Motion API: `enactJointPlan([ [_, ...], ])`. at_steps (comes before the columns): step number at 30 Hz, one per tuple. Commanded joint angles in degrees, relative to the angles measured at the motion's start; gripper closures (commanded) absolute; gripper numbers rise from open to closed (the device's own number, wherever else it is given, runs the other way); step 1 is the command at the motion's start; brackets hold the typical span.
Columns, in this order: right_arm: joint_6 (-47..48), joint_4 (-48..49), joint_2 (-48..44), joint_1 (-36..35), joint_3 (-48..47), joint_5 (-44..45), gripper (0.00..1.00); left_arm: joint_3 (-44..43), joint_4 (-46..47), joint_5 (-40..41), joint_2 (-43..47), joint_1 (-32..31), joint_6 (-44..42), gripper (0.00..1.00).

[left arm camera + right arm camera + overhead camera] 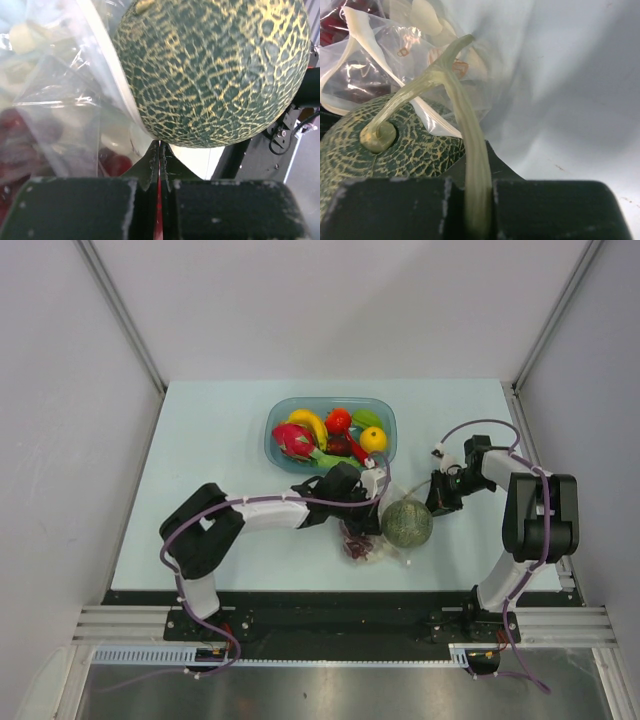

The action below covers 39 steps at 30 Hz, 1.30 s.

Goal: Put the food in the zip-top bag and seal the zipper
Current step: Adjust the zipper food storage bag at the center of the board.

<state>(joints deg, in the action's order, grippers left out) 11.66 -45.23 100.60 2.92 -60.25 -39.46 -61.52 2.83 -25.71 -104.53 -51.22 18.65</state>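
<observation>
The grey-green netted ball [406,523] sits near the table's front, against the mouth of the clear dotted zip-top bag [372,550]. The dark red grapes [357,545] lie inside the bag. My left gripper [375,490] is shut on the bag's mouth edge. In the left wrist view its tips [161,145] are pressed together just under the ball [215,70], with the white zipper strip [117,85] running down to them. My right gripper [437,502] is shut on the ball's pale stem [470,145]. The ball [395,150], bag [395,50] and grapes [335,20] show beyond it.
A blue translucent bowl [278,448] stands behind the bag, holding a pink dragon fruit [293,440], a yellow banana [308,423] and other toy fruit. The table's black front edge [330,597] is close below the bag.
</observation>
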Motion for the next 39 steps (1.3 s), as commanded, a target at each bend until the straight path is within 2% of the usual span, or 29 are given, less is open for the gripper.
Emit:
enactJointPlan([
  [1,1.35,-2.49,-3.21,0.68,-2.15,-1.67,1.0,2.1,2.71,0.66,5.73,0.33,1.3,1.0],
  [12,1.08,-2.23,-3.04,0.86,-2.15,-1.85,1.0,3.86,1.83,3.21,10.05,1.21,3.05,1.0],
  [13,1.08,-1.97,-2.86,0.86,-1.98,-1.85,1.0,3.43,0.52,5.91,10.14,1.3,2.88,0.89],
  [15,1.08,-1.62,-2.6,0.77,-1.72,-2.02,1.0,1.94,-0.89,6.9,9.44,1.47,2.7,0.76],
  [16,0.91,-1.18,-2.34,0.69,-1.63,-2.02,1.0,1.14,-1.85,8.39,8.91,1.56,2.62,0.66],
  [19,0.73,-0.39,-1.9,0.51,-1.19,-2.02,1.0,-0.53,-2.04,7.79,7.24,1.65,1.74,0.59],
  [31,1.0,0.06,-0.4,0.25,-1.1,-2.72,1.0,-4.05,1.83,2.25,-0.05,1.65,0.59,0.5],
  [39,1.79,0.49,1.88,0.86,-1.1,-2.11,1.0,-5.46,-2.22,6.82,-2.26,1.12,0.15,0.56],
])
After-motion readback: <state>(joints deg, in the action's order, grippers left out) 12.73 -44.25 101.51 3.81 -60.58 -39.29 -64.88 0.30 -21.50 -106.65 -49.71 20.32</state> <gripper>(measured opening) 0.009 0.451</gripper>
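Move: The zipper lip the left hand works on starts at its shut fingertips. The stretch it goes for lies about 2 cm ahead, 2 cm to the right and 1 cm lower; the melon's middle is some 6 cm to the hand's right, level with it in reach and height, and the grapes in the bag are about 4 cm left, 1 cm back and 4 cm lower. From the right hand, that stretch of lip is roughly 10 cm left and 3 cm back, the melon 5 cm left, 4 cm back and 1 cm higher. With its fingers still shut on the near end of the zipper lip, the left hand rises about 3 cm and drifts slightly left, then opens them to about half, lets go, and works some 2.5 cm forward beside the melon, turning a little counter-clockwise. It then comes back right and sinks about 3.5 cm with the fingers spread, ending astride the lip over the grapes, while the right hand stays nearly in place, still pinching the bag's far corner under the melon's stem. ##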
